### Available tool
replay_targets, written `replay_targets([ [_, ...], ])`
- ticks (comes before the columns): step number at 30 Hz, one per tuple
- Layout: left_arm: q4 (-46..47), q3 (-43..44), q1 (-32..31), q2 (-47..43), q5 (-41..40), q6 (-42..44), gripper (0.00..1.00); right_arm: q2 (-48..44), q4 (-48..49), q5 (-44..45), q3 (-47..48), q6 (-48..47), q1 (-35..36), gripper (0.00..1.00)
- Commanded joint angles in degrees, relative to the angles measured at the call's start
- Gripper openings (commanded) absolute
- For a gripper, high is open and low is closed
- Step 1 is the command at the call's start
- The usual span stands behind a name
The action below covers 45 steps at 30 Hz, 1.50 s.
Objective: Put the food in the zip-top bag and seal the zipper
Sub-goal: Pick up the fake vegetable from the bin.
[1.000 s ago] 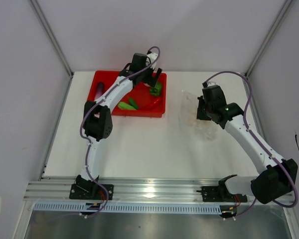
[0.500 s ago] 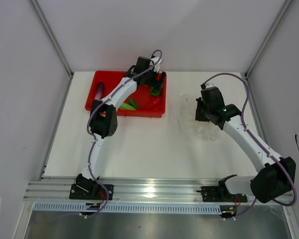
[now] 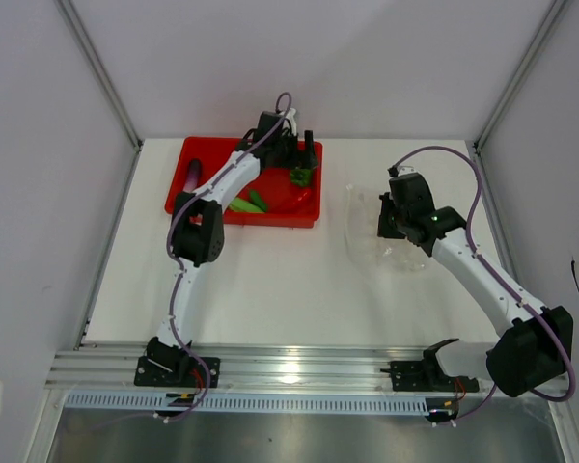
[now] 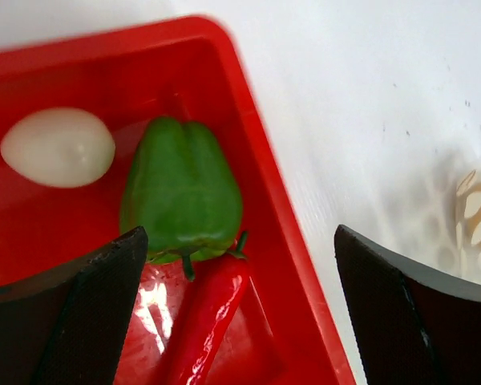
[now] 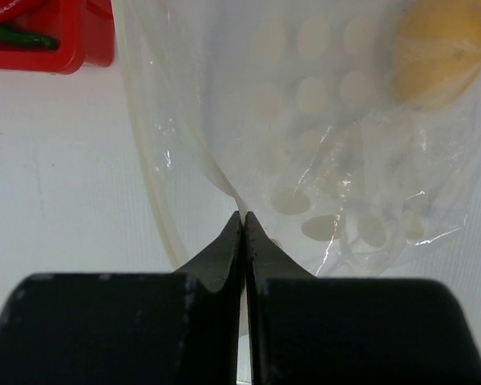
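Note:
My left gripper (image 3: pixel 304 154) (image 4: pixel 240 313) hangs open over the right end of the red tray (image 3: pixel 212 154), with nothing between its fingers. Below it lie the green bell pepper (image 4: pixel 183 192) (image 3: pixel 300 177), the red chili (image 4: pixel 204 313) and the white ball (image 4: pixel 58 147). A purple eggplant (image 3: pixel 192 174) and green vegetables (image 3: pixel 243 204) lie further left in the tray. To the right, my right gripper (image 3: pixel 386 217) (image 5: pixel 243 216) is shut on the edge of the clear zip-top bag (image 3: pixel 376 236) (image 5: pixel 329 144). A yellow lemon (image 5: pixel 441 48) sits inside it. The zipper strip (image 5: pixel 140 152) curves along the bag's mouth.
The tray's right rim (image 4: pixel 256 136) runs just inside my left gripper's right finger (image 4: pixel 417 321), with white table (image 3: pixel 270 280) beyond it. Grey walls and metal posts close in the table on three sides. The arm bases sit on the rail (image 3: pixel 299 367) at the near edge.
My left gripper has turned and come down lower and now hangs over the pepper and chili. The right gripper has shifted slightly, still pinching the bag.

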Motion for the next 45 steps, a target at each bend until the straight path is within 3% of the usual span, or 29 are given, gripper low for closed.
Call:
replay_targets([
  [1,6.6,-5.8,2.5,-1.8,2.6,-11.9,1.0,-1.1,2.1,-0.4,0.3,-0.2,-0.2,0.0],
  [5,8.7,-11.0,2.5,-3.9,-0.9,-18.1,0.99,-1.3,2.0,-0.5,0.6,-0.2,-0.2,0.0],
  [10,0.3,-2.1,2.5,-0.3,-6.7,-26.7,0.99,-2.0,1.5,-0.3,0.3,-0.2,-0.2,0.0],
  [18,5.0,-7.6,3.3,0.1,-0.6,-41.8,1.0,-2.9,1.5,-0.4,0.4,-0.1,-0.2,0.0],
  [32,0.4,-12.5,2.4,-3.1,-10.2,-57.6,1.0,-4.0,2.5,-0.5,-0.6,0.1,-0.2,0.0],
  [41,13.1,-19.4,1.8,-3.7,-12.4,-66.8,0.99,-4.0,2.9,-0.2,-1.2,-0.2,-0.2,0.0],
  [45,25.0,-22.4,1.8,-3.4,-12.1,-67.7,1.0,-4.1,3.0,0.5,-1.7,-0.8,-0.3,0.0],
])
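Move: Down in the bin, the green pepper lies about 4 cm ahead of the left hand, 1 cm to its left and some 8 cm below. The egg is roughly 6 cm farther out than the pepper and 5 cm to its left; the red chili's middle is about 10 cm nearer the base than the pepper and 2 cm left of it, both similarly low. From the right hand the pepper lies some 27 cm ahead, 18 cm left and 13 cm below. Sinking about 7 cm in all towards the green pepper, the left hand first drops fast with a slight shift left, bobs back up a few centimetres, then lowers again and edges forward at the end. The wrist rolls about 65 degrees counter-clockwise all the while, fingers wide open and still slanting down, forward and right, bringing them in close by the pepper's stem end. ##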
